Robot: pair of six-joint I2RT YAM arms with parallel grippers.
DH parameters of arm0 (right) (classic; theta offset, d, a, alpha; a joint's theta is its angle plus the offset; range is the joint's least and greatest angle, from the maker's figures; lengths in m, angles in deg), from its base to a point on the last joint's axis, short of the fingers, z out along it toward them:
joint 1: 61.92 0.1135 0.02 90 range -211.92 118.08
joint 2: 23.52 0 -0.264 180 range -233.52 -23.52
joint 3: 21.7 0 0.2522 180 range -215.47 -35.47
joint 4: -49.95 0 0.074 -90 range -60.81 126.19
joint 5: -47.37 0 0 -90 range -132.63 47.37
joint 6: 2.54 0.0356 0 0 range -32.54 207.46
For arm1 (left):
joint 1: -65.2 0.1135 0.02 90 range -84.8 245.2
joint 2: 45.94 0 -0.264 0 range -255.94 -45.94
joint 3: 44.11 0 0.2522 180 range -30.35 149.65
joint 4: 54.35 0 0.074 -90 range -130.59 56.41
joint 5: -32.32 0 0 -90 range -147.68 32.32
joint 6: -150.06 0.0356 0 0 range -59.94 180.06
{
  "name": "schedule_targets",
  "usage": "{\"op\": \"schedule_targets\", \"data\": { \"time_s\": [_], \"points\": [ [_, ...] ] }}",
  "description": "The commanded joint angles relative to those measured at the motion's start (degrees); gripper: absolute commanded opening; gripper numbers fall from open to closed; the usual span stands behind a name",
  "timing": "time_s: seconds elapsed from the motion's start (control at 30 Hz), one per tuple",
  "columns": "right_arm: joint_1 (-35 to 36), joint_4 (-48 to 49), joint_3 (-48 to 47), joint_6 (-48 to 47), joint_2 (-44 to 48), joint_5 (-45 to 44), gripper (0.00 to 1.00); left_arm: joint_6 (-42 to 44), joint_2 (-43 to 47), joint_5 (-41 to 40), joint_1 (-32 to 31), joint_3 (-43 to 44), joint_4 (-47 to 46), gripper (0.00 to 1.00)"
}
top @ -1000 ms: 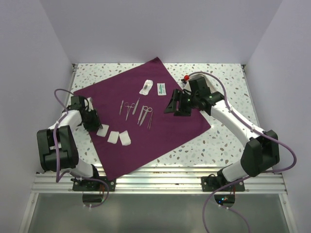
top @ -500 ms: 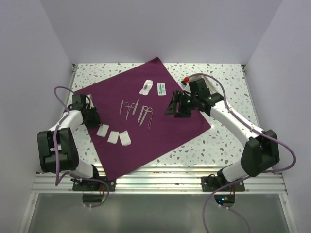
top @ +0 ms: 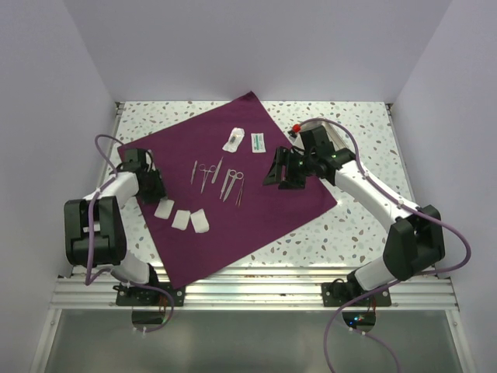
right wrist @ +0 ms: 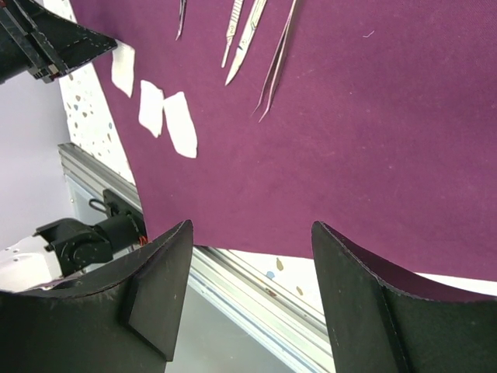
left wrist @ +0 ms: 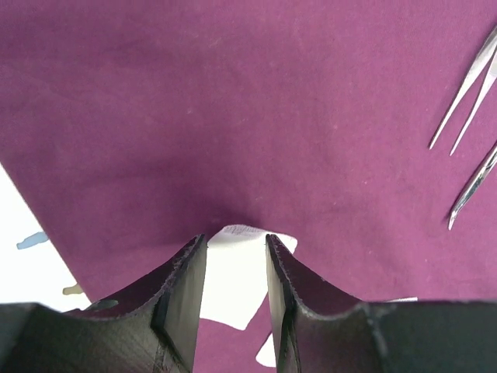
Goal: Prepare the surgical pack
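Note:
The surgical pack (top: 233, 217) lies spread as a large purple sheet on the speckled table, also filling the left wrist view (left wrist: 295, 116) and the right wrist view (right wrist: 373, 140). On it rest three white gauze squares (top: 181, 219), steel instruments (top: 206, 172) and two small packets (top: 234, 139). My left gripper (top: 154, 193) hovers at the sheet's left edge, open, with nothing pinched. One gauze square (left wrist: 233, 268) shows flat on the sheet through the gap between its fingers (left wrist: 182, 291). My right gripper (top: 278, 179) hangs open over the sheet's right side, fingers (right wrist: 159, 287) wide apart.
A small red plug (top: 297, 125) sits on the cable at the right gripper. The metal rail (top: 256, 289) runs along the near edge, close to the sheet's front corner. Forceps tips (left wrist: 466, 101) lie to the right of my left gripper.
My left gripper has shifted slightly farther back and right along the sheet's left edge, toward the gauze. The right arm has hardly moved.

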Motion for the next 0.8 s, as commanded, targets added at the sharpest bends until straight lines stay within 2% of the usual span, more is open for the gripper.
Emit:
{"op": "schedule_targets", "data": {
  "time_s": [0.0, 0.3, 0.5, 0.77],
  "points": [
    [0.00, 0.30, -0.27, -1.43, -0.47, 0.88, 0.66, -1.07, -1.29, -2.55, -1.22, 2.41, -2.49, 0.40],
    [-0.01, 0.48, -0.09, -1.61, -1.08, 1.06, 0.66, -1.51, -3.06, -4.66, -2.72, 3.29, -1.35, 0.38],
    [-0.01, 0.30, -0.09, -1.96, -1.43, 0.97, 0.66, -1.94, -3.85, -4.93, -3.69, 3.02, -1.35, 0.31],
    [-0.01, 0.22, -0.35, -1.87, -1.79, 0.97, 0.67, -1.60, -2.80, -6.60, -3.77, 4.60, 1.11, 0.16]
  ]
}}
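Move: The left hand hovers just above the far edge of the leftmost gauze, whose middle is about 3 cm back from it, 1 cm to its right and some 2 cm down. A second gauze lies 7 cm to the hand's right and 7 cm back, a third 13 cm right and 7 cm back. Small tweezers lie 12 cm right and 10 cm ahead. From the right hand, the leftmost gauze lies roughly 36 cm left, 2 cm back and 16 cm down. The left fingers close from partly open to nearly shut on the far edge of the leftmost gauze, pinching a small fold of it between their tips. Before they close, the hand sinks about 1 cm onto the cloth, easing barely half a centimetre forward and right, then stays low with the fingers pointing steeply down. ##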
